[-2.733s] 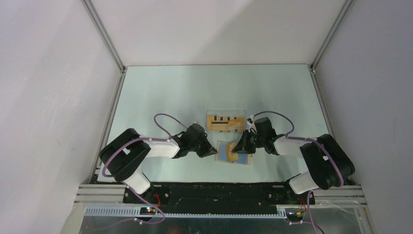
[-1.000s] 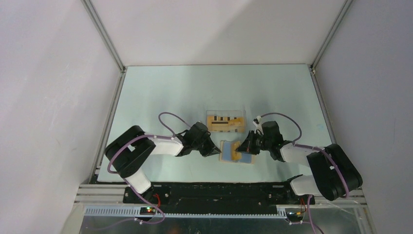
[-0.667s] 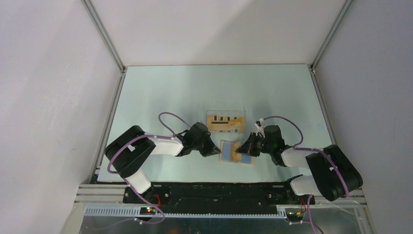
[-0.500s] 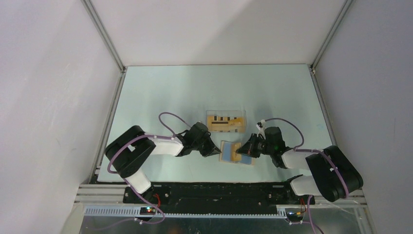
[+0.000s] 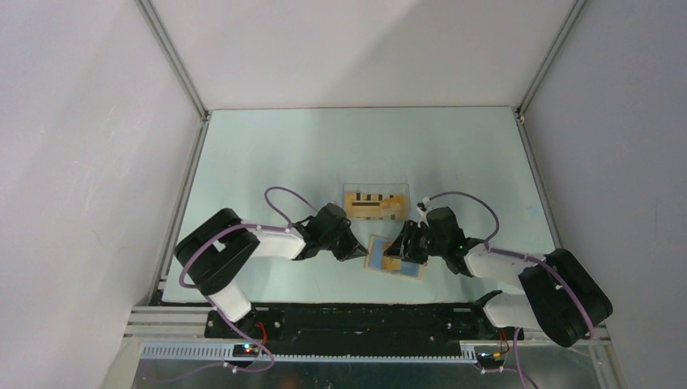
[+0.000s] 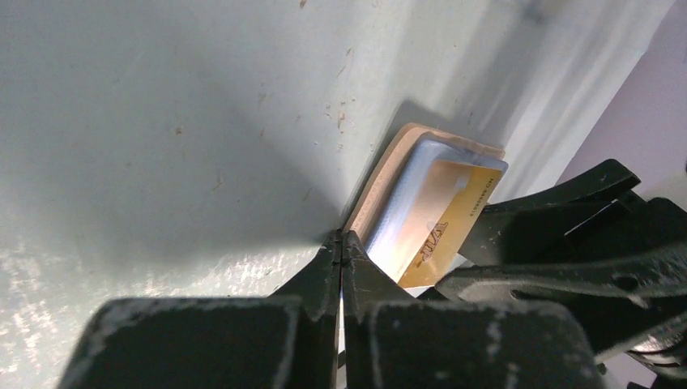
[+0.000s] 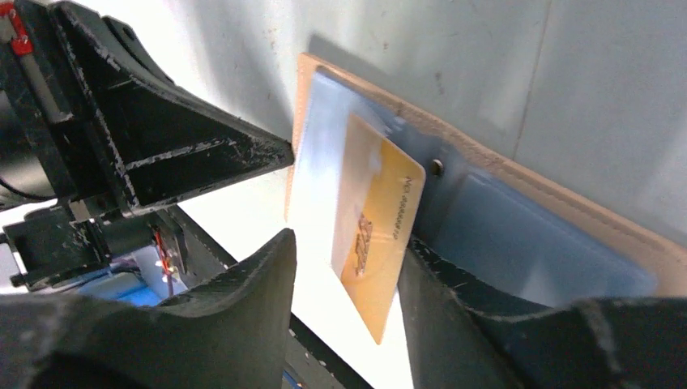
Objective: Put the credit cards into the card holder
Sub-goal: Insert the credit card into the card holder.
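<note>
The card holder (image 5: 376, 254) lies open on the table, tan outside with light blue panels (image 7: 502, 235). A gold credit card (image 7: 377, 219) sits slanted, part way into its left blue pocket (image 6: 405, 207). My right gripper (image 7: 344, 271) is open, its fingers standing either side of the card's free end; the right finger is close against the card's edge. My left gripper (image 6: 341, 237) is shut, with its tips against the card holder's tan edge (image 6: 387, 174). More credit cards (image 5: 373, 203), orange with dark stripes, lie behind the card holder.
A clear plastic tray (image 5: 403, 190) holds those striped cards just behind the two grippers. The black base rail (image 5: 364, 318) runs along the table's near edge, close to the card holder. Metal frame posts and walls bound the table at its sides and back.
My right gripper has opened and let go of the gold card, which stays in the pocket, and it has shifted slightly left over the card holder. The left gripper has not moved.
</note>
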Robot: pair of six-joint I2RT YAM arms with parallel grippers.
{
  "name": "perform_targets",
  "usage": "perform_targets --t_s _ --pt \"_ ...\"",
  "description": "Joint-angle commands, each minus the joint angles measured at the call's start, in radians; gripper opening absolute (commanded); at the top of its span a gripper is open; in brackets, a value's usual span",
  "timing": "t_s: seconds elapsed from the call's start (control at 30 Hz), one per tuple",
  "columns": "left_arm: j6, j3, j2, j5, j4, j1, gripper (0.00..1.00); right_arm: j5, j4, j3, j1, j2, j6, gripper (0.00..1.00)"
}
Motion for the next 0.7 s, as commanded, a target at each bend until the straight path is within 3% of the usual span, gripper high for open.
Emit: perform_targets --t_s 0.0,0.37,0.67 --pt "0.020 0.020 0.024 -0.007 -0.022 -0.012 0.00 0.097 -0.202 0.040 0.023 -0.044 -0.056 0.59" --pt "0.020 0.025 0.029 -0.002 -0.023 -0.011 0.00 0.032 -0.222 0.060 0.057 -0.011 0.008 0.81" --pt "0.019 0.032 0.034 0.005 -0.022 -0.013 0.00 -0.057 -0.166 0.097 0.089 0.088 0.074 0.85"
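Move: The card to be pushed in stands half inside the holder's left pocket, about 1 cm left of the right hand's point and 1 cm ahead, roughly 1 cm lower. The open card holder's middle is 1 cm to that hand's right, level with it and 2 cm below; the clear box lies some 13 cm ahead and 4 cm left. From the left hand, whose tips are at the holder's left edge, the card is about 6 cm to the right. Spreading its half-open fingers nearly wide, the right hand first lifts about 1 cm, then shifts left across the holder, some 1.5 cm in all, with its right-side finger against the card's free right edge. The left hand keeps its shut tips against the holder's left edge as a stop, creeping only half a centimetre to the right. ##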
